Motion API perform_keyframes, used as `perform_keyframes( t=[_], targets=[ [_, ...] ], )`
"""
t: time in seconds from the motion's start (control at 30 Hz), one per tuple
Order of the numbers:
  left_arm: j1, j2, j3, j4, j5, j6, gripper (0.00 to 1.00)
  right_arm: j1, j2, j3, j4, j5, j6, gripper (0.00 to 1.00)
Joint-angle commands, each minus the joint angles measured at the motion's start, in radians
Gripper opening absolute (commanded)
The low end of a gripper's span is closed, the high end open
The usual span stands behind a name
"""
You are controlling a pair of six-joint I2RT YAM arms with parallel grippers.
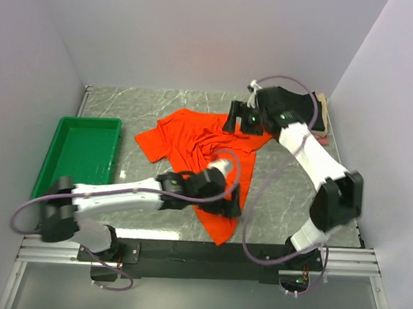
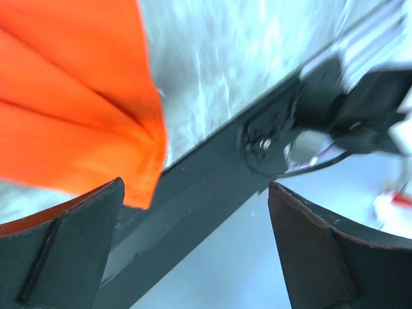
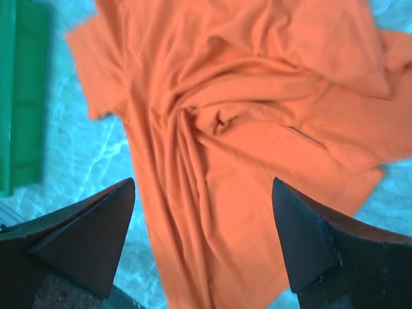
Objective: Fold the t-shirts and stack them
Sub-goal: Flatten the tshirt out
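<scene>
A large orange t-shirt lies crumpled and spread in the middle of the table, its lower hem trailing toward the front edge. My left gripper hovers over that trailing part, open; in the left wrist view the left gripper has nothing between its fingers, with the shirt's corner just left of it. My right gripper is at the shirt's far right edge, open. In the right wrist view it hangs above the wrinkled orange cloth. Folded dark, beige and pink shirts sit at the back right, mostly hidden by the right arm.
A green plastic tray stands at the left side of the table, also seen as the green tray in the right wrist view. The black front rail runs along the table's near edge. White walls close in the left, back and right.
</scene>
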Motion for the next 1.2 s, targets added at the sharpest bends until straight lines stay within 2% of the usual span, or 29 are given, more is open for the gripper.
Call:
perform_keyframes(
  t=[0.0,0.07,0.1,0.2,0.23,0.33,0.5,0.67,0.77,0.8,0.87,1.0,1.1,1.17],
  targets=[
    [0.076,-0.164,0.004,-0.165,-0.212,-0.020,0.99,0.038,-0.132,-0.213,0.062,0.055,0.087,0.93],
    [0.206,-0.264,-0.061,-0.220,-0.262,-0.057,0.99,0.053,-0.164,-0.354,0.114,0.064,0.167,0.93],
    [0.331,-0.296,-0.088,-0.231,-0.278,-0.076,0.99,0.070,-0.183,-0.389,0.128,0.101,0.186,0.93],
    [0.545,-0.396,-0.173,-0.240,-0.292,-0.099,0.99,0.165,-0.168,-0.443,0.130,0.155,0.220,0.93],
    [0.578,-0.411,-0.183,-0.229,-0.285,-0.074,0.99,0.203,-0.157,-0.444,0.124,0.181,0.235,0.93],
    [0.676,-0.431,-0.193,-0.215,-0.265,-0.033,0.99,0.213,-0.103,-0.459,0.122,0.186,0.292,0.92],
    [0.820,-0.344,-0.174,-0.209,-0.208,0.004,0.99,0.189,0.039,-0.436,0.089,0.231,0.312,0.92],
    [0.891,-0.247,-0.162,-0.188,-0.185,0.013,0.99,0.097,0.115,-0.457,0.035,0.270,0.273,0.90],
    [0.922,-0.220,-0.168,-0.157,-0.141,0.041,0.99,-0.024,0.121,-0.480,0.018,0.270,0.264,0.90],
    [0.926,-0.214,-0.168,-0.159,-0.145,0.038,0.99,-0.090,0.122,-0.485,0.035,0.177,0.241,0.89],
    [0.928,-0.192,-0.167,-0.168,-0.156,0.041,0.99,-0.135,0.129,-0.470,0.050,0.117,0.226,0.86],
    [0.937,-0.169,-0.154,-0.189,-0.190,0.041,0.99,-0.196,0.206,-0.329,-0.013,0.070,0.204,0.86],
    [0.949,-0.157,-0.164,-0.174,-0.185,0.042,0.99,-0.256,0.285,-0.179,-0.117,0.226,0.211,0.89],
    [0.963,-0.134,-0.156,-0.171,-0.194,0.036,0.99,-0.322,0.331,-0.106,-0.155,0.236,0.197,0.89]
  ],
)
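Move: From my left hand, the t-shirt's left sleeve lies about 26 cm ahead, 29 cm left and 13 cm below; the trailing hem corner is some 7 cm back and 4 cm left, and the green tray about 18 cm ahead and 57 cm left. For my right hand, the shirt's wrinkled middle is roughly 8 cm back, 7 cm left and 18 cm below, its right sleeve about 3 cm ahead and 11 cm right, the folded stack 12 cm ahead and 23 cm right. I bring my right hand back about 12 cm and down 16 onto the middle of the t-shirt, then drag the cloth forward and right some 12 cm each way with open fingers, tipping them steeper and turning clockwise. My left hand, still open, swings about 30 cm left and 20 forward over the shirt towards its left sleeve, rising first, then sinking, and turns some 60 degrees counter-clockwise. ##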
